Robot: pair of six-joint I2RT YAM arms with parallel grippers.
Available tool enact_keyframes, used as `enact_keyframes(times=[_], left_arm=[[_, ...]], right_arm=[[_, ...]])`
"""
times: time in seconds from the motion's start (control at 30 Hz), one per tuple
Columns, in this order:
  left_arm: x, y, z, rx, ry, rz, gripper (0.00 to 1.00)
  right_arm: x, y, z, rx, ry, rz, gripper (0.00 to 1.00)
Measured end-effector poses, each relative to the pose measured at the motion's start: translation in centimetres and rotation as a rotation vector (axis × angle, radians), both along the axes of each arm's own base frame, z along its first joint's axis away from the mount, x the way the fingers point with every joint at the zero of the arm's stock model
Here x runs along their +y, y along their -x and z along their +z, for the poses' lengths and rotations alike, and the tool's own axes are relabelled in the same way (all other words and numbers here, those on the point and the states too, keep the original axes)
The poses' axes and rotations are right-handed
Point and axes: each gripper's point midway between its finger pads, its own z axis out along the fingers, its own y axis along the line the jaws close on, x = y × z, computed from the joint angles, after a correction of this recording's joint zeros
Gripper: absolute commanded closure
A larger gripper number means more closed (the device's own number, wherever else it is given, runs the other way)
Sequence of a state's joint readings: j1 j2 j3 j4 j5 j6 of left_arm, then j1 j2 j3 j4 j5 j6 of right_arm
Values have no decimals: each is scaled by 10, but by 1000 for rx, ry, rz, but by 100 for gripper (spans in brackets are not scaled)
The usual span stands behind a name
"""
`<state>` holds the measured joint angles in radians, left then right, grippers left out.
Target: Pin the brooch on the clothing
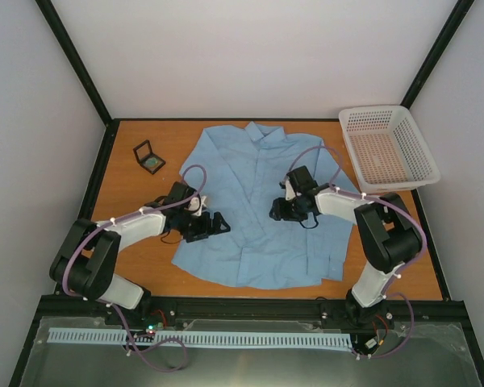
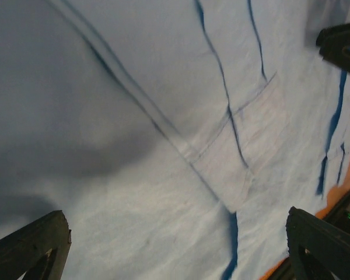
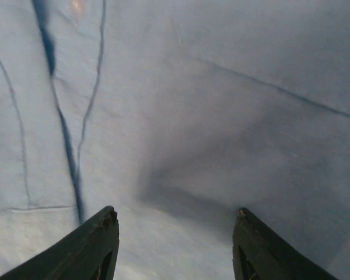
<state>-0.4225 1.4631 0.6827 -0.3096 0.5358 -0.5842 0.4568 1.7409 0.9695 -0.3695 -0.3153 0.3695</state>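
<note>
The clothing (image 1: 254, 210), a light blue button-up shirt, lies flat on the wooden table with its collar at the far side. A small greenish-grey patch that looks like the brooch (image 1: 152, 163) sits in the open black box (image 1: 148, 155), left of the shirt. My left gripper (image 1: 219, 226) hovers open over the shirt's left side, with only cloth (image 2: 163, 175) between its fingers (image 2: 176, 219). Over the shirt's right chest, my right gripper (image 1: 277, 212) is open too, and bare cloth (image 3: 175, 116) shows between its fingers (image 3: 176, 213). Neither wrist view shows the brooch.
A white mesh basket (image 1: 419, 165) stands at the far right corner of the table (image 1: 137, 266). A sleeve's cuff lies ahead of the left gripper. A black frame borders the table on all sides.
</note>
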Motion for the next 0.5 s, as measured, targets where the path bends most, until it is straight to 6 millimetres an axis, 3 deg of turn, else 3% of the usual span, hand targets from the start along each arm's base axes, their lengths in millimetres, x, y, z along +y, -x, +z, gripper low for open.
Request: enact_keyframes(times=[0.13, 0.37, 0.43, 0.5], left_arm=[[-6, 23, -7, 76, 56, -46, 0], [-43, 82, 2, 175, 168, -248, 0], [-44, 89, 14, 156, 174, -267, 0], [-41, 82, 32, 86, 155, -251, 0]], right_arm=[[-28, 3, -6, -23, 15, -80, 46], [-87, 7, -6, -36, 84, -218, 43], [-96, 12, -5, -29, 119, -217, 42], [-95, 19, -1, -23, 129, -185, 40]])
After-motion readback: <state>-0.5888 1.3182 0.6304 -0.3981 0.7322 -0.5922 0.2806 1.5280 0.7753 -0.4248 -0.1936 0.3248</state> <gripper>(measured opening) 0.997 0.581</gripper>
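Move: The shirt lies spread under both hands. Its middle is some 14 cm to the left hand's right and 6 cm ahead, about 3 cm below. The open brooch box stands roughly 28 cm ahead of that hand and 23 cm to its left. From the right hand the shirt's middle is about 5 cm left and 2 cm ahead, just below; the collar is some 31 cm ahead and 5 cm left, the white basket about 26 cm ahead and 38 cm right. With fingertips down on the shirt, both hands drag the cloth along the table. The right hand slides about 9.5 cm to the right, half open, its wrist turning slightly clockwise; the left, wide open, pulls roughly 8.5 cm back towards the near edge and some 4 cm right, turning about 15 degrees clockwise, then rises 3 to 4 cm off the cloth. ##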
